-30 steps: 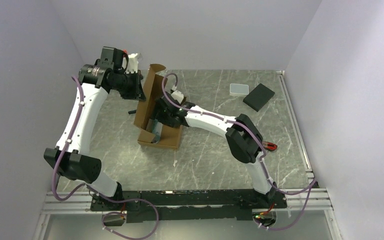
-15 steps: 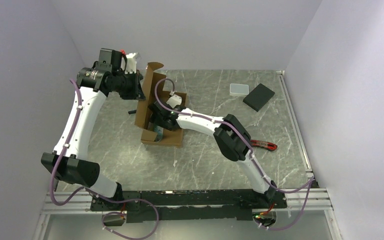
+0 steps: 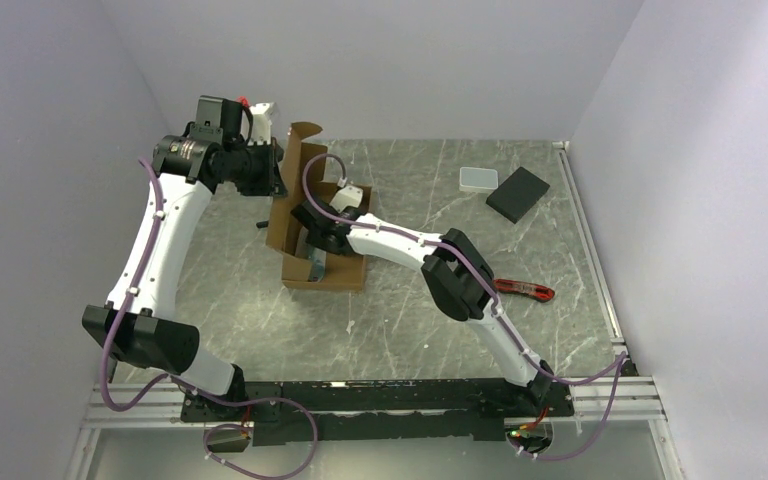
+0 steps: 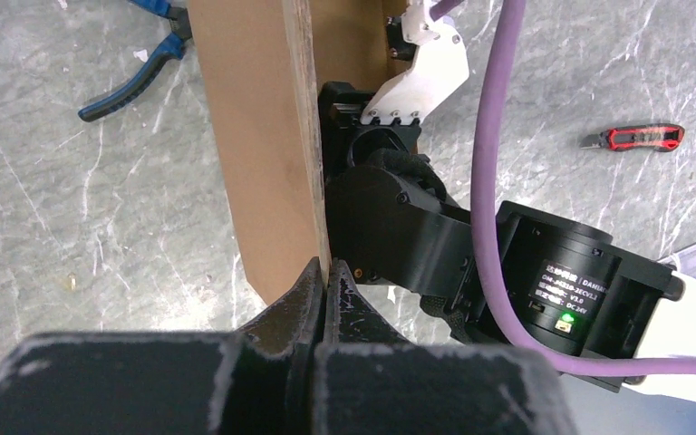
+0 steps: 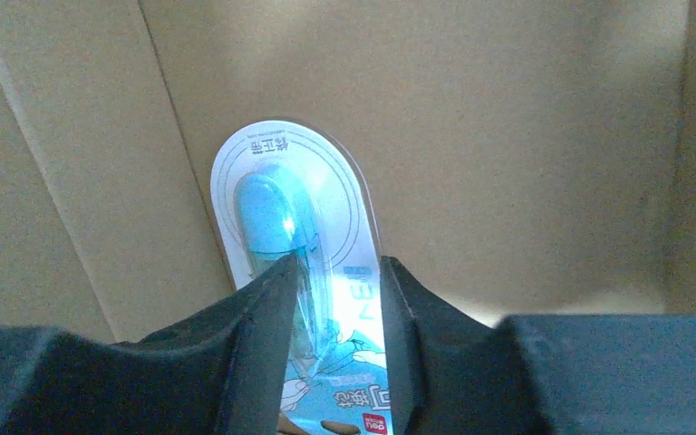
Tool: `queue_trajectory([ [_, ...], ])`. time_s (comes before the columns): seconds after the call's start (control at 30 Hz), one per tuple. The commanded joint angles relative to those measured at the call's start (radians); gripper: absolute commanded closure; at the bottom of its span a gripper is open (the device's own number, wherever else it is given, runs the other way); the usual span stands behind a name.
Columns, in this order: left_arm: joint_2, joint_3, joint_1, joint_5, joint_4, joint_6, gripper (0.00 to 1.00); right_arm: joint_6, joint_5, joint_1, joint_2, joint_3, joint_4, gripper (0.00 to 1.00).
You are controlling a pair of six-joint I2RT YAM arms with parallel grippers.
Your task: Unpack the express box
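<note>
The express box is brown cardboard and stands open left of centre, its lid raised upright. My left gripper is shut on the lid's edge; in the left wrist view the gripper pinches the cardboard lid between its tips. My right gripper reaches down into the box. In the right wrist view the gripper is part open around a blue and white blister pack that rests against the box's inner wall, one finger on each side.
A red utility knife lies right of the box. A black flat block and a small white case sit at the back right. Blue-handled pliers lie left of the box. Walls enclose the table on three sides.
My right arm has pushed left and deeper into the box, and its jaws have narrowed around the blister pack. The left gripper still holds the lid upright.
</note>
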Motion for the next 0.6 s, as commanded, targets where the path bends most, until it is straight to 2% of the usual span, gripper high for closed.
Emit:
queue_trajectory([
  [0.0,-0.024,-0.012,-0.002,-0.023,-0.009,0.030,1.00,-0.102,0.057,0.002,0.012,0.013,-0.061,0.60],
  [0.2,-0.032,-0.022,0.002,-0.021,-0.017,0.025,1.00,-0.329,-0.047,-0.001,-0.097,-0.112,0.104,0.51],
  [0.33,-0.053,-0.033,0.027,0.084,0.002,-0.029,1.00,-0.444,-0.142,-0.013,-0.223,-0.273,0.226,0.43],
  [0.5,-0.113,-0.096,0.056,0.099,0.045,-0.231,1.00,-0.635,-0.242,-0.024,-0.389,-0.401,0.261,0.34],
  [0.57,-0.157,-0.134,0.067,0.044,0.044,-0.318,1.00,-0.693,-0.271,-0.025,-0.439,-0.439,0.244,0.28],
])
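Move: Inside the express box, the blister pack lies almost under the right hand's part-closed fingers: about 1 cm to their left, level with them fore and aft, some 2 cm below. The box's near wall is about 7 cm back from that hand, straight behind. The raised lid stands 6 cm to its left and about 4 cm farther out, its middle some 10 cm higher. From the left hand, pinching the lid, the pack lies about 3 cm ahead, 6 cm right, 26 cm below. Backing off the blister pack without a grip, the right hand spreads its fingers again, dips about 1.5 cm, then draws back and to the right some 6 cm inside the box, rising as it goes and turning counter-clockwise nearly 30 degrees. The left hand keeps its pinch on the lid's edge, easing back about 1 cm. ##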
